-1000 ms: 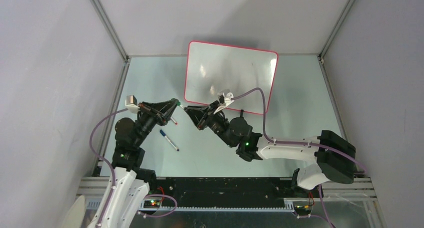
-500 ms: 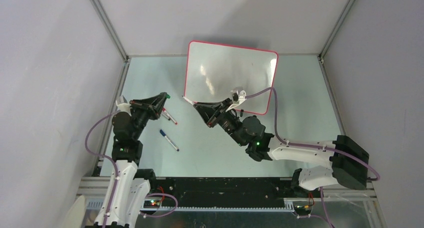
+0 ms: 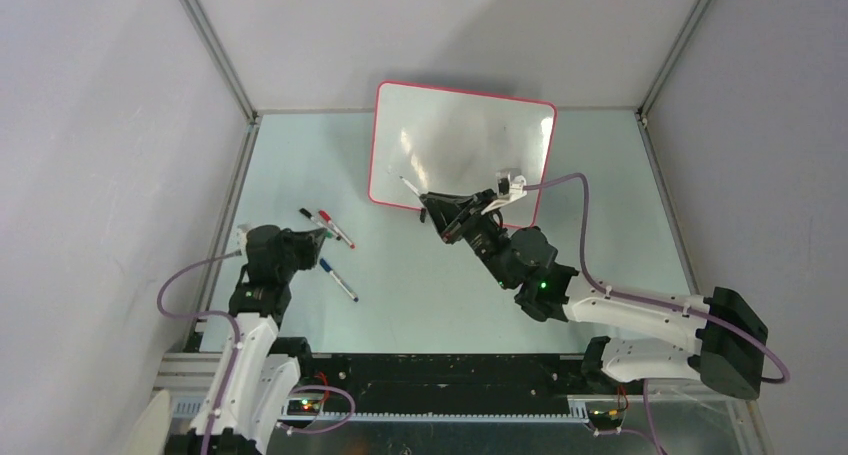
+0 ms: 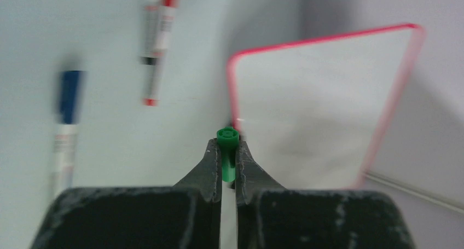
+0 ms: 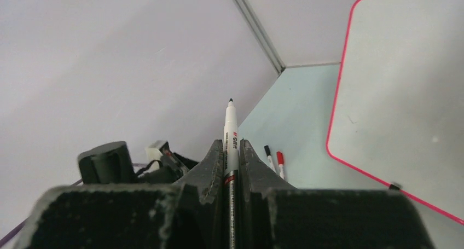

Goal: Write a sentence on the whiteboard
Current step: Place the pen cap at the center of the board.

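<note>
The whiteboard (image 3: 460, 140) stands at the back of the table, white with a red-pink rim, and is also visible in the left wrist view (image 4: 312, 96) and the right wrist view (image 5: 405, 90). Its face shows only glare; no sentence is written on it yet. My right gripper (image 3: 430, 199) (image 5: 232, 146) is shut on an uncapped white marker (image 5: 230, 129), whose tip (image 3: 403, 181) is over the board's lower left part. My left gripper (image 3: 320, 236) (image 4: 227, 146) is low at the left, shut on a small green cap (image 4: 227, 150).
A black marker (image 3: 308, 215) and a red marker (image 3: 336, 229) lie side by side on the pale green table (image 3: 600, 195), just beyond my left gripper. A blue marker (image 3: 338, 280) lies nearer the bases. Grey walls enclose the table on three sides.
My left arm has drawn back down and left with the green cap. My right arm has carried the marker right and towards the board, from the board's left corner to over its lower part.
</note>
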You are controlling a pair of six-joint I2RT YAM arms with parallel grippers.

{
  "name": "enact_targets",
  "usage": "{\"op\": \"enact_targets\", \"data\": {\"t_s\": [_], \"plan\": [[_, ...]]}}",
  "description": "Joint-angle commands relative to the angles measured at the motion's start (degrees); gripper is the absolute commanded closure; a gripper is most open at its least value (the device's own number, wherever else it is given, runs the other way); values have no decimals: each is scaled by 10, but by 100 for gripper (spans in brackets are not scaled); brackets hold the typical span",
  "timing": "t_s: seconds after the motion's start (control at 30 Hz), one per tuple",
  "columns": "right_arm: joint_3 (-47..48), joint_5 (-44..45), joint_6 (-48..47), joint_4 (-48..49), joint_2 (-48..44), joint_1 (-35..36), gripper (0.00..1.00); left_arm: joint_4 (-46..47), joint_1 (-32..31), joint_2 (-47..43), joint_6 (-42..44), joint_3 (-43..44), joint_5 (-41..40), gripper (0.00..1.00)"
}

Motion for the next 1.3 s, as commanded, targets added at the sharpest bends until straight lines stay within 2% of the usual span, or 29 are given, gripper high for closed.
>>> {"op": "enact_targets", "data": {"t_s": [0.0, 0.13, 0.47, 0.53, 0.6, 0.77, 0.87, 0.93, 1.13, 1.27], "plan": [[-4, 36, 6, -21, -20, -5, 100, -93, -7, 53, 65, -5, -89, 100], [-4, 47, 9, -24, -20, -5, 100, -107, -32, 116, 81, 1, -113, 100], [-5, 48, 5, -24, -19, -5, 100, -39, -39, 217, 92, -2, -110, 99], [-7, 50, 4, -25, -22, -6, 100, -48, -39, 225, 91, 6, -121, 88], [-9, 52, 4, -24, -24, -6, 100, -51, -39, 225, 90, 11, -127, 82], [-11, 55, 3, -25, -28, -6, 100, -48, -40, 215, 83, 12, -135, 76], [-13, 55, 1, -25, -32, -7, 100, -40, -40, 207, 82, 11, -129, 58], [-15, 56, 1, -26, -34, -6, 100, -36, -39, 199, 79, 7, -126, 50], [-20, 58, -1, -29, -45, -9, 100, -41, -39, 156, 81, 4, -126, 49], [-20, 57, -2, -41, -53, -14, 100, 43, -39, 121, 147, -4, -68, 50]]}}
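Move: The left hand, already holding the green cap, has its set-down spot on bare table some 15 cm below and 1 cm ahead, level sideways. From that spot, the red marker's middle lies about 5 cm farther out and 1 cm left, the black marker 6 cm out and 5 cm left, and the blue marker 8 cm back, level sideways. From the right hand the spot is roughly 22 cm left, 3 cm ahead and 32 cm below. The left hand lowers the green cap about 13 cm to the open patch between the blue marker and the red and black ones, drawing back some 3 cm as its fingers tip down about 30 degrees, then opens to about half, lets go and starts rising, leaving the cap below. Meanwhile the right hand keeps its grip on the uncapped marker and eases a little to the right and slightly down. ##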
